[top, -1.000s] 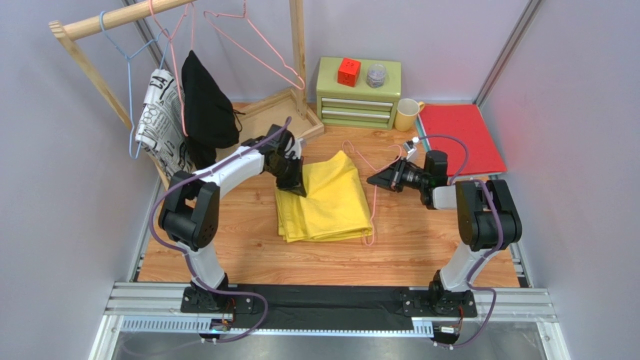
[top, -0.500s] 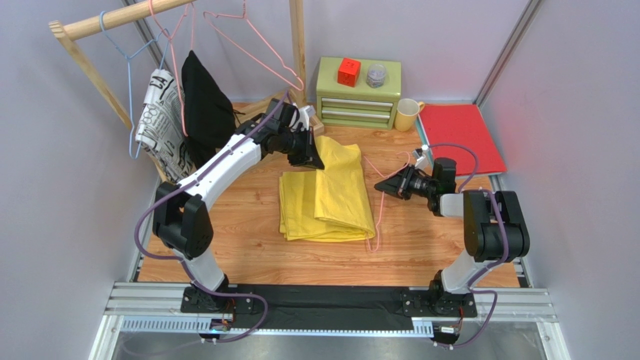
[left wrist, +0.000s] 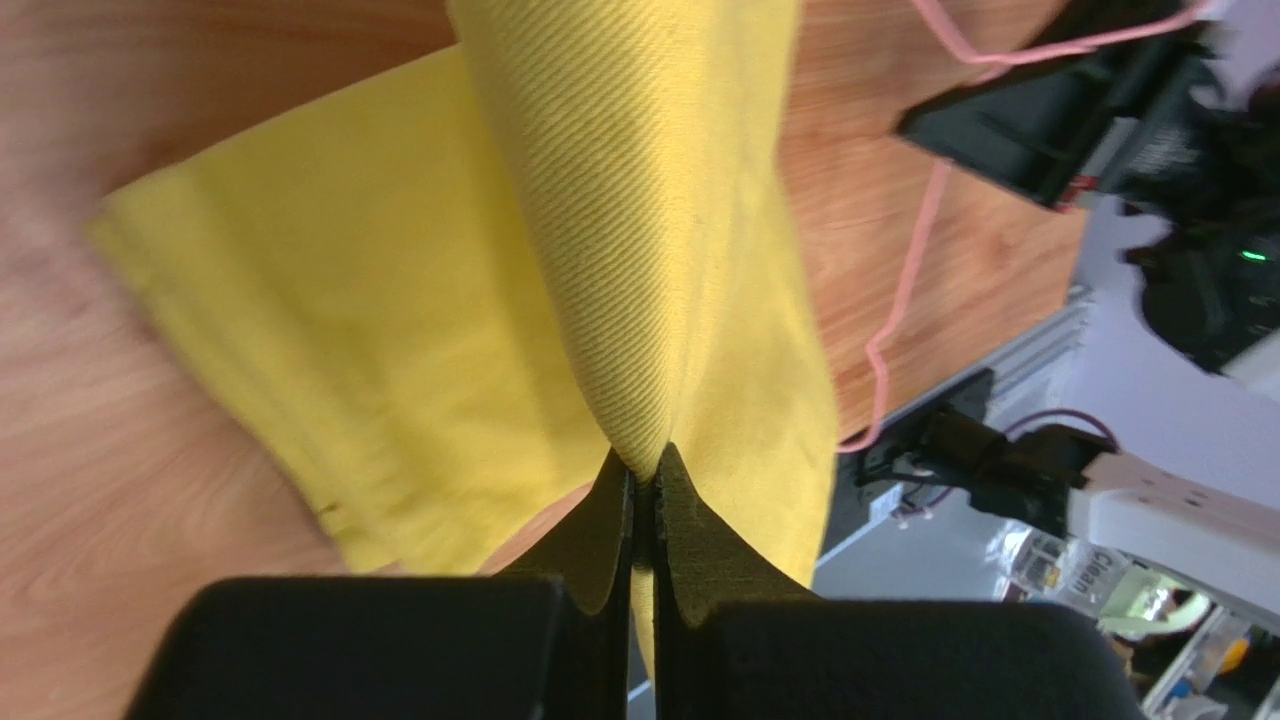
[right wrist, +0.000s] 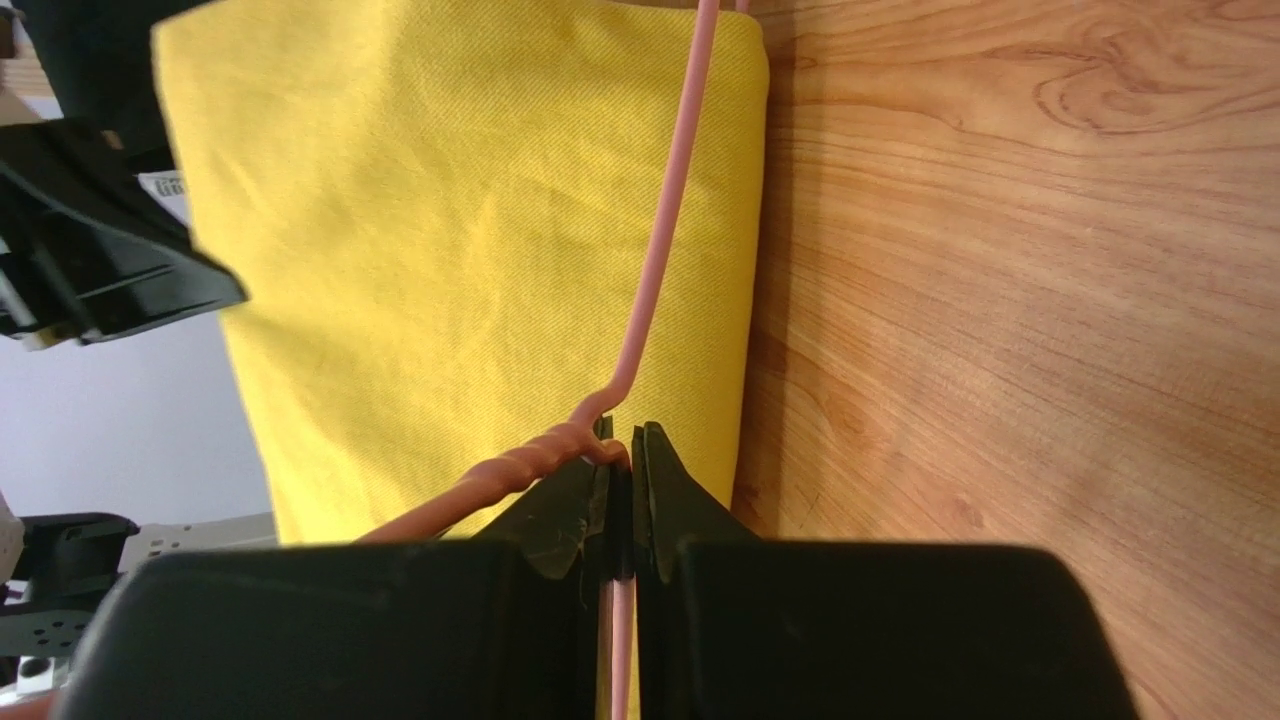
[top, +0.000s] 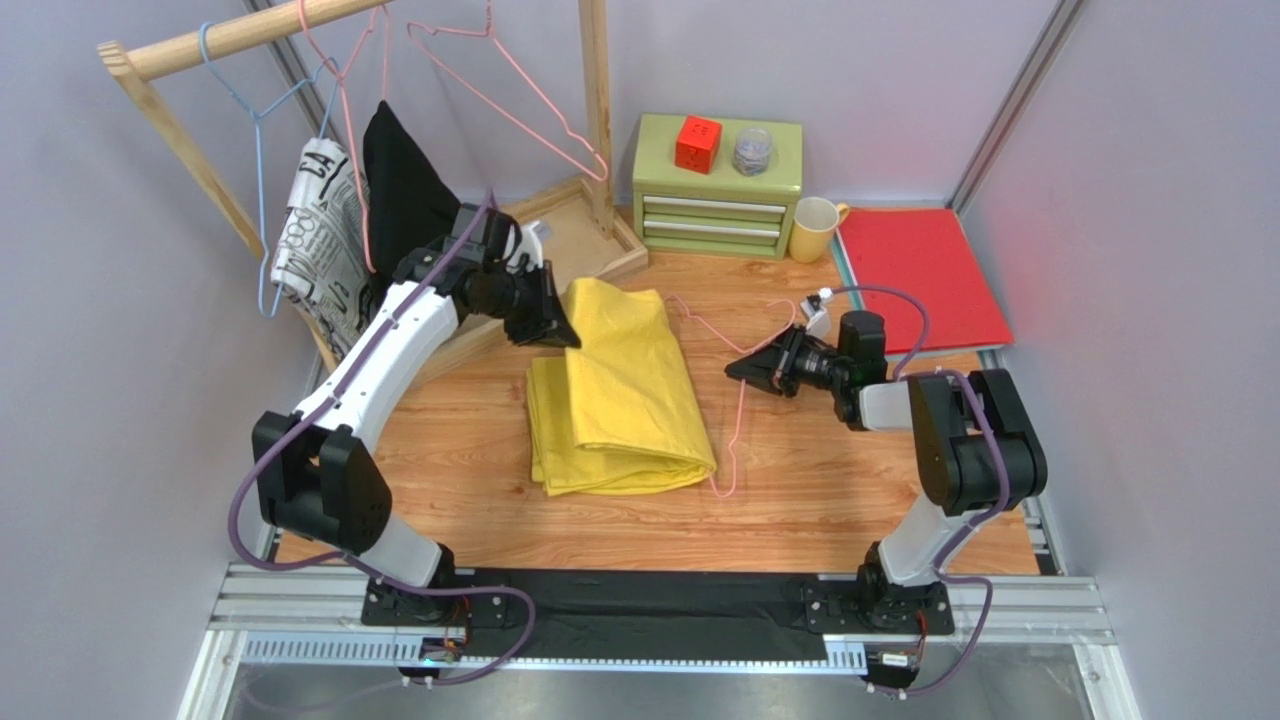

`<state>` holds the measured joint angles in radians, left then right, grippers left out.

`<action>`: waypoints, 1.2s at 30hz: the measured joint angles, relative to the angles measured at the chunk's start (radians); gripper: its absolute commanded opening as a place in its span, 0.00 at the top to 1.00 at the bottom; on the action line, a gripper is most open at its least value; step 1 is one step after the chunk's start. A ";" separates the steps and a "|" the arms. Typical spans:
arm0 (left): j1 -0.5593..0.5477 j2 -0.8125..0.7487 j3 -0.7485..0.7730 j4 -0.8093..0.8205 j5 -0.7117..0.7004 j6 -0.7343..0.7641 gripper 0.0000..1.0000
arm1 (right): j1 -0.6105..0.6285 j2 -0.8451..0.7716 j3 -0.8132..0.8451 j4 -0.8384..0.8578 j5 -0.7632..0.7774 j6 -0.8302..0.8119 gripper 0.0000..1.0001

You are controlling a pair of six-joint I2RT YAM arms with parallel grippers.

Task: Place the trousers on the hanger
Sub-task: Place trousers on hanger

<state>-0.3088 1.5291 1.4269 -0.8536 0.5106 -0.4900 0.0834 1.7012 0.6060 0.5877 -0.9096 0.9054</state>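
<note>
The yellow trousers (top: 616,398) lie folded on the wooden table, left of centre. My left gripper (top: 559,324) is shut on their far left edge and lifts a ridge of cloth; in the left wrist view the trousers (left wrist: 646,225) rise from between the closed jaws of that gripper (left wrist: 646,462). The pink hanger (top: 739,420) lies along the trousers' right side, its bar running under the cloth. My right gripper (top: 738,369) is shut on it. In the right wrist view the hanger (right wrist: 670,255) is pinched at its twisted neck by that gripper (right wrist: 619,450), above the trousers (right wrist: 451,255).
A wooden rack (top: 241,38) at the back left carries pink hangers (top: 511,105), a light blue hanger (top: 263,113), a black garment (top: 406,180) and a patterned garment (top: 323,225). Behind stand a green drawer chest (top: 718,188), a yellow cup (top: 815,228) and a red folder (top: 917,278).
My left gripper has risen, lifting the cloth with it; the trousers have slid left. My right gripper and the hanger have barely moved.
</note>
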 measured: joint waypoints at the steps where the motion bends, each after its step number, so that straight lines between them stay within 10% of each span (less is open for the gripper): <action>1: 0.024 0.000 -0.025 -0.009 -0.009 0.010 1.00 | 0.002 0.000 0.001 -0.004 0.009 0.001 1.00; 14: 0.062 0.224 -0.246 0.011 -0.206 0.115 1.00 | 0.008 0.095 0.056 -0.018 0.042 -0.055 1.00; 36: -0.182 0.260 0.444 0.086 0.080 -0.134 1.00 | -0.080 0.047 0.011 0.042 0.051 0.047 1.00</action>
<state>-0.4908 1.7893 1.8709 -0.7677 0.5911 -0.6243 0.0036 1.7477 0.6170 0.6292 -0.8589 0.9524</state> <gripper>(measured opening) 0.017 0.043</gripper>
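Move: The hanger is held at its neck by the right hand, with its bar hidden under the trousers. Its middle lies about 18 cm to the right of the left hand, level with it fore and aft and some 16 cm lower. The trousers, whose upper end the left hand grips, have their middle about 5 cm right, 3 cm back and 19 cm below that hand. The wooden tray is 16 cm ahead, 8 cm left and 19 cm below it. From the right hand, the trousers' middle is roughly 16 cm left, 4 cm back and 7 cm below. The trousers' end, still pinched in the left fingers, first goes down about 16 cm and a little left, then is swept up some 25 cm while going right and forward, towards the hanger, the hand tilting as it rises. The right hand keeps its hold on the hanger's neck, dips slightly, jogs forward and right, then comes partway back. ##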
